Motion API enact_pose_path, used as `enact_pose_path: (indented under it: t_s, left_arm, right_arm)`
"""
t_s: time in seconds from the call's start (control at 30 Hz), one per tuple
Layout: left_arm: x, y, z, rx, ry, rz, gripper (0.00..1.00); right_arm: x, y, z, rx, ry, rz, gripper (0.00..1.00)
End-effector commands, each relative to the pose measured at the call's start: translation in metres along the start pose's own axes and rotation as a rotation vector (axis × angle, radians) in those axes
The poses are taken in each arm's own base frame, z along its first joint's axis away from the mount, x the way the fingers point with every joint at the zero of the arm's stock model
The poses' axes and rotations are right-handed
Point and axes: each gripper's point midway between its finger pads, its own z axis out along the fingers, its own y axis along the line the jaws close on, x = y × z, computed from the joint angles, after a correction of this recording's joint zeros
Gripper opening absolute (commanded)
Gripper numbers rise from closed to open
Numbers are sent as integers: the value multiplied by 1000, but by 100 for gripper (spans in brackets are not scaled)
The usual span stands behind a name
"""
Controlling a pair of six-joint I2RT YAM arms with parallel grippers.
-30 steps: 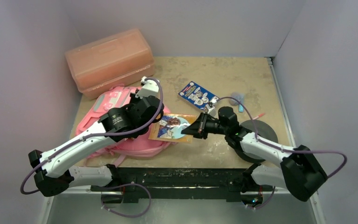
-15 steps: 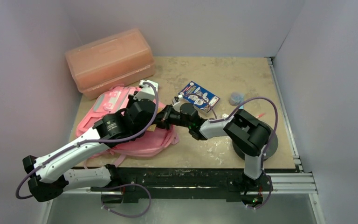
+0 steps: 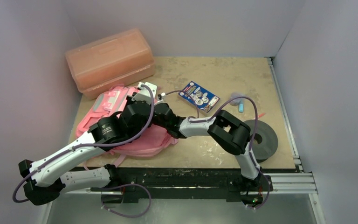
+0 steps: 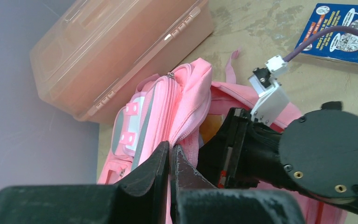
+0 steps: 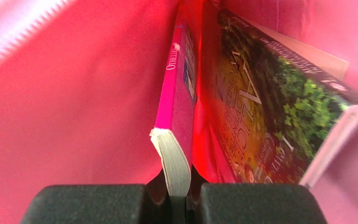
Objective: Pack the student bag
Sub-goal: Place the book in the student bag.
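The student bag (image 3: 103,101), a soft pink backpack, lies at the left of the table. My left gripper (image 4: 171,148) is shut on the pink fabric edge of its opening (image 4: 189,100), lifting it. My right gripper (image 5: 179,186) reaches inside the bag and is shut on a thin book with a pink spine (image 5: 176,112). That book stands on edge against the bag's pink lining (image 5: 65,116). Beside it inside the bag stands a second book with a green and orange cover (image 5: 265,107). In the top view the right wrist (image 3: 170,122) disappears under the left arm at the bag's mouth.
A salmon-orange translucent plastic box (image 3: 109,60) stands behind the bag at the back left. A blue illustrated book (image 3: 198,96) lies mid-table. Farther right are a small blue item (image 3: 239,104), a red pen (image 3: 260,115) and a dark grey roll (image 3: 261,137).
My right arm has swung left from the middle of the table, carrying the thin book into the bag's opening. My left gripper has kept its hold on the bag's edge.
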Motion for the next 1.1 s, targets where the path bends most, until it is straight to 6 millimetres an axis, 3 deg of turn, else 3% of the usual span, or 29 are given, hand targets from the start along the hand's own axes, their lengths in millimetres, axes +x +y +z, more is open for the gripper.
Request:
enact_pose_path:
  t_s: [0.0, 0.17, 0.27, 0.37, 0.63, 0.9, 1.0, 1.07]
  left_arm:
    - [-22, 12, -6, -9, -84, -120, 0]
    - [-19, 11, -7, -5, -84, -121, 0]
    - [-17, 11, -7, -2, -82, -118, 0]
    - [-17, 10, -6, 0, -82, -115, 0]
    - [-14, 8, -6, 8, -79, -105, 0]
    - [-11, 7, -4, -3, -74, -98, 0]
    - [-12, 4, -3, 5, -73, -102, 0]
    - [-11, 3, -3, 8, -72, -101, 0]
  right_arm:
    - [-5, 21, 23, -31, -117, -111, 9]
    - [4, 3, 40, -12, -120, -160, 22]
    - [6, -7, 38, 4, -109, -164, 43]
    - [10, -9, 33, 25, -82, -195, 55]
    - [16, -19, 3, 150, -12, -311, 76]
    - [20, -9, -37, 190, 77, -529, 87]
    - [19, -3, -54, 174, 89, -607, 98]
    - [15, -1, -69, 180, 83, -664, 99]
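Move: My right hand, already inside the student bag's mouth, holds the Othello book; the books already packed lie about 6 cm ahead, 5 cm left and 7 cm below. The bag flap pinched in my left hand is straight above, some 14 cm up. On the table, the blue book is about 13 cm ahead and 27 cm right. From my left hand, the packed books are roughly 8 cm ahead, 2 cm right and 20 cm down. I push the Othello book deeper with my right hand, about 3.5 cm left and 4 cm down towards the packed books, opening my fingers wide to let it go. Then I draw the empty hand back right and towards me, rising slightly, rolling some 30 degrees and dipping my fingertips. My left hand keeps pinching the flap. ##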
